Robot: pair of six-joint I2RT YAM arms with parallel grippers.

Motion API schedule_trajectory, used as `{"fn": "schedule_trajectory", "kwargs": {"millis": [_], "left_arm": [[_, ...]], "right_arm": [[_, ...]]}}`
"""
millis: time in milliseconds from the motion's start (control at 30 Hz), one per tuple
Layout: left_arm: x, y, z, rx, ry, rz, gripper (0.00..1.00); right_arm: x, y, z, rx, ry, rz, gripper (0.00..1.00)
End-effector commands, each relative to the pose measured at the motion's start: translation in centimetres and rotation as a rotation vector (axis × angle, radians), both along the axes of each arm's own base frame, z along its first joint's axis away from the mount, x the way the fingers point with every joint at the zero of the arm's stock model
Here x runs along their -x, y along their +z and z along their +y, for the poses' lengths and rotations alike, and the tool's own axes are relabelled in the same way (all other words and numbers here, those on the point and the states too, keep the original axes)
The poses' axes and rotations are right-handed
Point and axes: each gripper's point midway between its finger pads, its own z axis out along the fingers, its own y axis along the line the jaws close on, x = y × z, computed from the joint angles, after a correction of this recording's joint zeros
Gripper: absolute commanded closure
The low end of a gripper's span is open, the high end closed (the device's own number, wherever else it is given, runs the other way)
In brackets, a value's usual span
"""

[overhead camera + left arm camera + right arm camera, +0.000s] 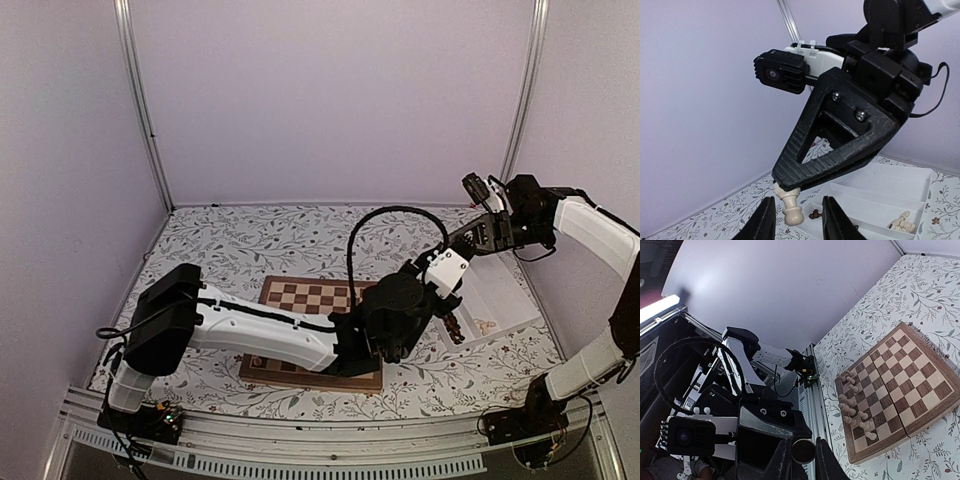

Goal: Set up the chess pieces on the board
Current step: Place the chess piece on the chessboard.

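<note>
My right gripper point(787, 186) is shut on the base of a pale cream chess piece point(792, 212), which hangs head-down and tilted. My left gripper point(798, 200) is open, one finger on each side of that piece with a gap on both sides. In the right wrist view the piece's round dark base point(803, 452) sits between the right gripper's point(802, 441) fingers. From above, both grippers meet over the tray's left end: the left gripper point(452, 262) and the right gripper point(463, 240). The board point(310, 297) lies under the left arm. Several cream pieces point(852, 405) stand along one edge of the board point(910, 375).
A white compartment tray point(500, 295) lies right of the board. It holds loose cream pieces point(902, 222) and dark pieces point(815, 215). The left arm stretches across the board. Pale walls close in the floral table on three sides.
</note>
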Motion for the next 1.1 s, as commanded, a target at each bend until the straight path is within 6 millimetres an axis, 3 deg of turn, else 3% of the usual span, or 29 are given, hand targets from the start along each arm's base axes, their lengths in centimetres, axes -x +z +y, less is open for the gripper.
{"fn": "schedule_trajectory", "kwargs": {"millis": [0,300,700,1067], "left_arm": [[-1.5,-0.3,0.3,0.019,0.027,0.025,0.68],[-2.1,-0.6,0.4,0.023,0.028,0.050,0.74],[-1.8,0.7,0.2,0.055,-0.002,0.048,0.76],[-1.6,1.4,0.3,0.072,-0.043,0.068,0.92]], "right_arm": [[0.7,1.0,-0.1,-0.032,0.008,-0.027,0.82],[1.0,0.9,-0.1,-0.036,0.009,-0.024,0.81],[0.8,-0.1,-0.1,-0.010,-0.001,-0.023,0.81],[0.9,-0.1,-0.2,-0.001,-0.006,-0.039,0.81]]}}
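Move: Just off the left fingertips, about 2 cm ahead, in line sideways and 1 cm lower, is the light chess piece that the right gripper holds out. The white tray's middle is roughly 9 cm ahead of the left hand and 14 cm to its right, and the board's middle about 25 cm to its left and level with it, both some 27 cm below. From the right hand point, the piece's middle is level front to back, about 1 cm left and 2 cm down. Easing forward and down by about 1 cm each way, the left hand brings its open fingers around the hanging lower part of the light chess piece. The left hand then all but stops, tipping down only a few degrees, and the fingers close on the piece from both sides, pinching it just below the right fingertips. The right gripper stays nearly in place and keeps its hold on the upper end. ##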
